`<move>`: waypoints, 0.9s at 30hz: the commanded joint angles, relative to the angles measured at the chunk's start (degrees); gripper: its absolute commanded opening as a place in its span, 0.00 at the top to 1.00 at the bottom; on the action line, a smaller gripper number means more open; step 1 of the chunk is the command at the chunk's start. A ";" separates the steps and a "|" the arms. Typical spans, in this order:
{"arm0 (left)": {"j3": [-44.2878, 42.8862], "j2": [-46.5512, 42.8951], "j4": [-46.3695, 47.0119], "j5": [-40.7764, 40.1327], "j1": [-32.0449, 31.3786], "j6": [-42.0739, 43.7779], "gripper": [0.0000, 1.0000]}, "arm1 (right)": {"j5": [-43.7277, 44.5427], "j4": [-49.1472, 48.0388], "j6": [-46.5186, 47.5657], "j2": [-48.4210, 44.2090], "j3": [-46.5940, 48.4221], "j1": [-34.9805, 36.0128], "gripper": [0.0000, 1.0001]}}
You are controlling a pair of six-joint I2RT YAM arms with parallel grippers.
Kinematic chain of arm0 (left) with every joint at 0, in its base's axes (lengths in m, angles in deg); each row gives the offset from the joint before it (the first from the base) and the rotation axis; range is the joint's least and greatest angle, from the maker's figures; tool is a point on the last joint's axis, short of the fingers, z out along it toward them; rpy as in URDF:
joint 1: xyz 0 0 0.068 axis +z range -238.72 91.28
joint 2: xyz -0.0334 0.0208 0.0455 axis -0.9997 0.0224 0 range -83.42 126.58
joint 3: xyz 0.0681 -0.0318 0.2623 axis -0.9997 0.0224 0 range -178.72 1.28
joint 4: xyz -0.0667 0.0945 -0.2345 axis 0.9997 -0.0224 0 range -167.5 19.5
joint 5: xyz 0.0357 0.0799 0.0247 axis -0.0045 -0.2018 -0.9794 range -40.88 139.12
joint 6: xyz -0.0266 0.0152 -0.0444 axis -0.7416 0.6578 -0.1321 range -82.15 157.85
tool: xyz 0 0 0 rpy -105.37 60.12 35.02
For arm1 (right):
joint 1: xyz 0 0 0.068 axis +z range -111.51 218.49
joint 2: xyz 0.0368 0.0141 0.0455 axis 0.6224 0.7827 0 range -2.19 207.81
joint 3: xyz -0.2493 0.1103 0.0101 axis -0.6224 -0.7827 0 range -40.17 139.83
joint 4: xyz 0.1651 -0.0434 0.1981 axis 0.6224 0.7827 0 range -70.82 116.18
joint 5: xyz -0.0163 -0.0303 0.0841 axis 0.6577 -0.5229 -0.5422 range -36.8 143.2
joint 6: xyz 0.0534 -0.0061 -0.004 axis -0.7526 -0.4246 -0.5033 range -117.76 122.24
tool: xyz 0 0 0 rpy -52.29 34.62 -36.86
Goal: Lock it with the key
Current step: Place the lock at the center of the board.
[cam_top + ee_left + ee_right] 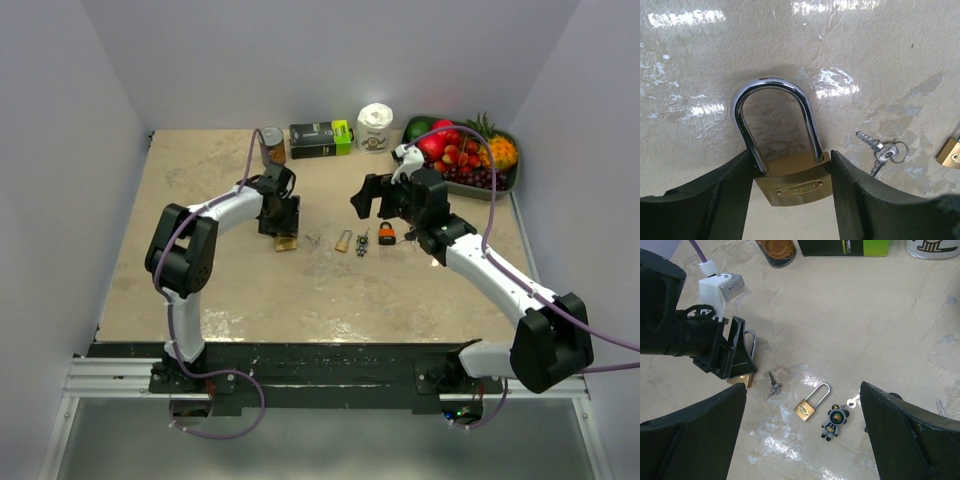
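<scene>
My left gripper (pixel 791 161) is shut on the body of a brass padlock (pixel 796 181) with a tall chrome shackle, held low over the table (pixel 200 280); both fingers (pixel 860 200) press its sides. Two small keys on a ring (pixel 883 150) lie just to its right. My right gripper (pixel 802 386) hangs open above a smaller brass padlock (pixel 810 403) and a key (pixel 853 401) on a grey astronaut charm (pixel 835 423), touching neither. From above, the held padlock (pixel 286 243) is left of centre and the right gripper (pixel 392 212) is right of it.
An orange-and-black padlock (pixel 387 236) lies by the right gripper. Along the back stand a brown can (pixel 271 146), a black-and-green box (pixel 321 139), a white tub (pixel 376 128) and a tray of fruit (pixel 512 180). Walls close in the left, right and far sides.
</scene>
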 commanded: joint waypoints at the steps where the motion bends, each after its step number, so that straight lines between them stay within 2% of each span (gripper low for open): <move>1: 0.13 2.75 0.83 0.74 -0.54 0.26 0.77 | -0.28 -0.64 0.47 -2.05 -0.29 -0.54 0.01; 5: 1.36 2.31 0.83 0.83 -0.45 0.26 0.54 | 0.16 0.06 0.91 -2.14 -0.12 -0.54 0.01; 8: 2.33 1.61 1.10 0.92 -0.54 0.17 0.43 | 0.51 0.41 1.00 -2.05 0.23 -0.63 0.01; 11: 2.77 0.82 1.01 0.48 -0.54 0.26 0.33 | 0.68 0.42 1.00 -1.79 0.76 -0.63 0.01; 13: 2.86 0.20 0.92 0.65 -0.27 0.17 0.30 | 0.77 0.33 0.91 -1.70 1.02 -0.54 0.01; 16: 2.60 -0.94 1.36 0.48 -0.10 0.17 0.19 | 0.77 0.33 0.47 -1.52 1.29 -0.63 0.01; 17: 2.60 -1.29 1.36 0.48 -0.10 0.08 0.10 | 0.60 0.24 0.47 -1.44 1.46 -0.54 0.01; 22: 2.86 -6.03 3.11 0.56 0.69 2.36 0.06 | 1.03 0.42 1.78 -1.26 2.78 -0.63 0.01; 23: 2.86 -7.17 4.25 0.65 0.78 3.15 0.01 | 1.21 0.42 2.40 -1.09 3.39 -0.63 0.01; 27: 2.60 -14.46 7.86 4.33 2.18 8.06 0.01 | 2.62 0.68 4.77 -0.47 5.77 -0.72 0.01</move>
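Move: The big brass lock is already down on the table between the left fingers, its body right at the hand point and about 1 cm below it, with the shackle reaching forward. About 6 cm right of the left hand and 1 cm ahead lies the loose key pair; the small brass lock is some 13 cm right, level with the hand, both about 2 cm lower. From the right hand the big lock lies roughly 16 cm left, straight abeam and 21 cm below. The left hand stays low over the board with its grip still on the sides of the big brass lock's body, then spreads its fingers from about two-thirds to fully open, so both pads come off the brass. Only as they near full width does the hand draw up off the lock, about 2 cm and quickening towards the end, with the fingers still pointing down and barely any wrist turn. ##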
